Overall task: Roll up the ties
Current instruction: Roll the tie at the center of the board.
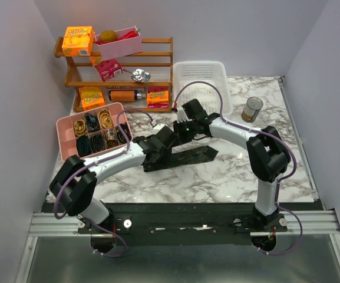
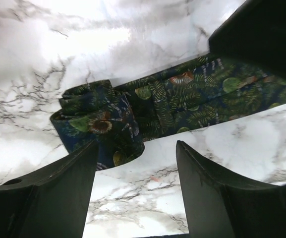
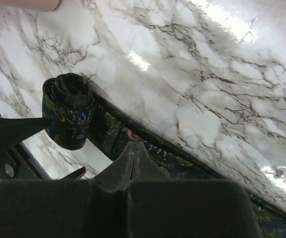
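One tie (image 1: 192, 155), dark fabric with green leaf print, lies on the marble table between the grippers. Its left end is wound into a loose roll (image 2: 97, 124), which also shows in the right wrist view (image 3: 68, 111). The rest (image 2: 197, 99) lies flat to the right. My left gripper (image 2: 135, 166) is open, just in front of the roll, and its left finger (image 2: 58, 193) is at the roll's near side. My right gripper (image 3: 135, 148) is shut, with its tip over the flat strip (image 3: 182, 166) just right of the roll. I cannot tell if it touches the fabric.
A pink compartment tray (image 1: 63, 125) with several rolled ties stands at the back left. A wooden shelf (image 1: 158, 62) with boxes is behind it. A white basket (image 1: 199, 76) and a tin can (image 1: 252, 109) stand at the back right.
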`<state>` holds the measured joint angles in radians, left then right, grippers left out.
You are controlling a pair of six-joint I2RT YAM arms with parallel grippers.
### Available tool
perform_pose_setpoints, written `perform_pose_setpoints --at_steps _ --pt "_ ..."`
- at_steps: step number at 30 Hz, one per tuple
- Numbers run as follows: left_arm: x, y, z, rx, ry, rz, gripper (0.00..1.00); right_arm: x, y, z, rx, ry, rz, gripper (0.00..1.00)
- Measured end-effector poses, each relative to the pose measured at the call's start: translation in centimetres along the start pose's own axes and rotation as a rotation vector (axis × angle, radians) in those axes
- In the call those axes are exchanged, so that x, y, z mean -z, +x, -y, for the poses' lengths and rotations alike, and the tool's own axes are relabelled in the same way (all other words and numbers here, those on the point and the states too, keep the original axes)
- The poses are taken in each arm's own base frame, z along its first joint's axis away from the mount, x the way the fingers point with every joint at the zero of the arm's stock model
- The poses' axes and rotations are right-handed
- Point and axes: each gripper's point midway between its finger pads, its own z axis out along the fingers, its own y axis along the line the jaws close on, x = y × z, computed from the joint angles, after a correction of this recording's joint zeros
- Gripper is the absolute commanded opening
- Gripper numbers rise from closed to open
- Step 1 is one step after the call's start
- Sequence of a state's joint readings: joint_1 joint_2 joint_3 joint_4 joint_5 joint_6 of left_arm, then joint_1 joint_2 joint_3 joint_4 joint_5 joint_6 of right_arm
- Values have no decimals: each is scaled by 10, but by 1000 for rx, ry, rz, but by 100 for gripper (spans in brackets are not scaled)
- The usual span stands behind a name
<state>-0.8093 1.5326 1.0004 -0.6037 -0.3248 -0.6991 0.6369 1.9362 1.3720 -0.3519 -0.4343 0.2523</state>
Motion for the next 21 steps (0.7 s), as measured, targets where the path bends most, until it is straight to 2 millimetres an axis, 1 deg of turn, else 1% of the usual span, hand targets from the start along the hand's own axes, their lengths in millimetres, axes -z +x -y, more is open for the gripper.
perform_pose_setpoints --at_steps 4,7,8,10,11,13,14,17,19,21 --pt "24 -26 -9 65 55 99 74 -4 5 -12 27 -23 -14 1" --pt "34 -46 -28 136 82 161 64 -7 9 -22 46 -38 -25 1" --pt "34 -50 -34 153 86 172 53 -8 11 -25 54 -43 -29 1" --pt "29 -57 -53 210 76 184 42 -10 14 -33 74 -55 -37 1" --pt "25 -58 -61 218 66 181 32 -11 16 -37 82 -60 -41 1" --pt "17 -57 -68 232 61 160 24 -12 21 -49 110 -75 -50 1" --pt "13 -56 -69 225 62 151 17 -12 24 -55 125 -84 -54 1" --pt "-2 -53 -63 207 72 115 11 -9 30 -77 173 -112 -58 1" --pt "-15 -51 -61 196 65 88 11 -7 32 -89 204 -130 -55 1" --pt "-28 -50 -61 189 54 65 7 -6 36 -100 214 -142 -61 1"
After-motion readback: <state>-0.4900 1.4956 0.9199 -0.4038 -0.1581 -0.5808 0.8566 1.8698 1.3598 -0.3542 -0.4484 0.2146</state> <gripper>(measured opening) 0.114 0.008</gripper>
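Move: The tie's roll lies about 4 cm to the left of my open left hand, some 2 cm farther out and 3 cm below. The flat rest of the tie has its middle about 9 cm to that hand's right and 2 cm farther out; the pink tray is around 25 cm left and 10 cm out. From my shut right hand the roll is about 10 cm left, 5 cm back and 4 cm lower, and the tie's pointed end some 17 cm right and 2 cm back. I lift my left hand about 5 cm clear of the roll's near right side, carry it forward and left some 6 cm each, then sink back to the starting height by the roll's far left corner, closing its fingers nearly shut as I come down. Meanwhile my right hand, still shut, swings some 8 cm back and 6 cm left across the flat tie towards the roll, rising a little and turning about 15 degrees counter-clockwise. ##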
